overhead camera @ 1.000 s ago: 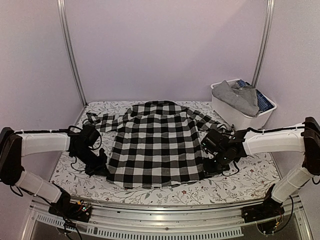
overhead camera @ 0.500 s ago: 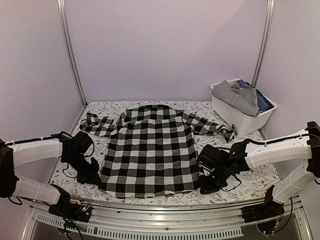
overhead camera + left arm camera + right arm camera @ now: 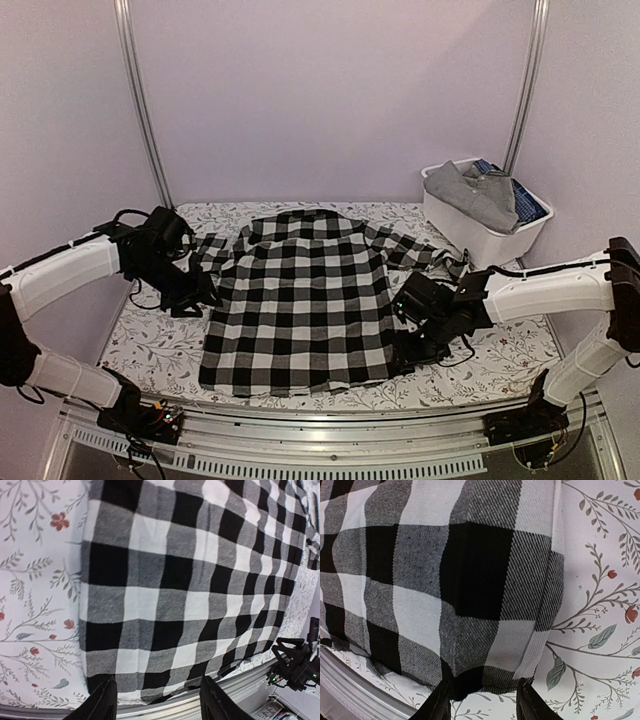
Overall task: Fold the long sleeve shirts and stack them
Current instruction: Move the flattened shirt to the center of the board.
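Observation:
One of the long sleeve shirts, a black-and-white checked one (image 3: 300,300), lies flat on the flowered table, collar at the back, hem near the front edge and sleeves spread to the sides. My left gripper (image 3: 198,298) hangs open above the table beside the shirt's left edge. In the left wrist view the left gripper (image 3: 159,704) has nothing between its fingers, with the checked cloth (image 3: 190,580) below. My right gripper (image 3: 407,352) is open at the hem's right corner. In the right wrist view that corner (image 3: 485,675) lies loose between the right gripper's (image 3: 485,706) fingers.
A white bin (image 3: 487,232) stands at the back right, holding a grey shirt (image 3: 468,190) and a dark blue patterned one (image 3: 522,198). A metal rail (image 3: 320,430) runs along the table's near edge. Upright frame posts stand at both back corners.
Both grippers have opened and let go of the shirt's hem after drawing it toward the near edge. The left arm has risen and moved back; the right has barely moved.

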Tool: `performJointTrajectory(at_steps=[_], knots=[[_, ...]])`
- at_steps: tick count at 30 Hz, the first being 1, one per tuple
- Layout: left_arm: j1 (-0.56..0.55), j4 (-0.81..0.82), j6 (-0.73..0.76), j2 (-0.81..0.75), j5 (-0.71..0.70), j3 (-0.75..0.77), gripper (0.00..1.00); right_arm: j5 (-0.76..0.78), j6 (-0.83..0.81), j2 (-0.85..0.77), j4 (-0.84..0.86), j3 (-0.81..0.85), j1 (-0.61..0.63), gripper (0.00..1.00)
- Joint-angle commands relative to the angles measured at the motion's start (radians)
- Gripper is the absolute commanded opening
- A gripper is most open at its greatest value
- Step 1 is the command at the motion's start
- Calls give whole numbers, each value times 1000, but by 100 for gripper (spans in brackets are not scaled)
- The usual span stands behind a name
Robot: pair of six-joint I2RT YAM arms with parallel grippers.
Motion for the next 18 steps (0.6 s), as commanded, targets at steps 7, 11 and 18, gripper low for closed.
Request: performJointTrajectory(at_steps=[7, 11, 18], knots=[[-142, 359, 54, 303, 13, 147, 56, 89, 41, 114, 60, -27, -1, 19], [-152, 425, 47, 368, 34, 119, 55, 57, 80, 107, 42, -36, 47, 0], [-154, 454, 67, 401, 55, 67, 55, -11, 187, 74, 51, -48, 133, 9]])
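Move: The shirt lies flat. Its left half is about 8 cm ahead of the left hand, 9 cm right and 10 below; from that hand the shirt's near left corner is roughly 9 cm back, 2 left, and the left sleeve some 26 cm ahead, level sideways. The shirt's near right corner sits about 1 cm ahead of the right hand, 3 below; the right cuff is about 31 cm ahead of that hand, 11 right. The shirt's near right corner is pinched as the right hand sinks about 2.5 cm and shuts its open fingers on the cloth, then drags it back and left about 4 cm, low over the table. The open left hand swings right and forward over the shirt's left half, then descends towards it, turning some 10 degrees clockwise and staying clear of the cloth. ##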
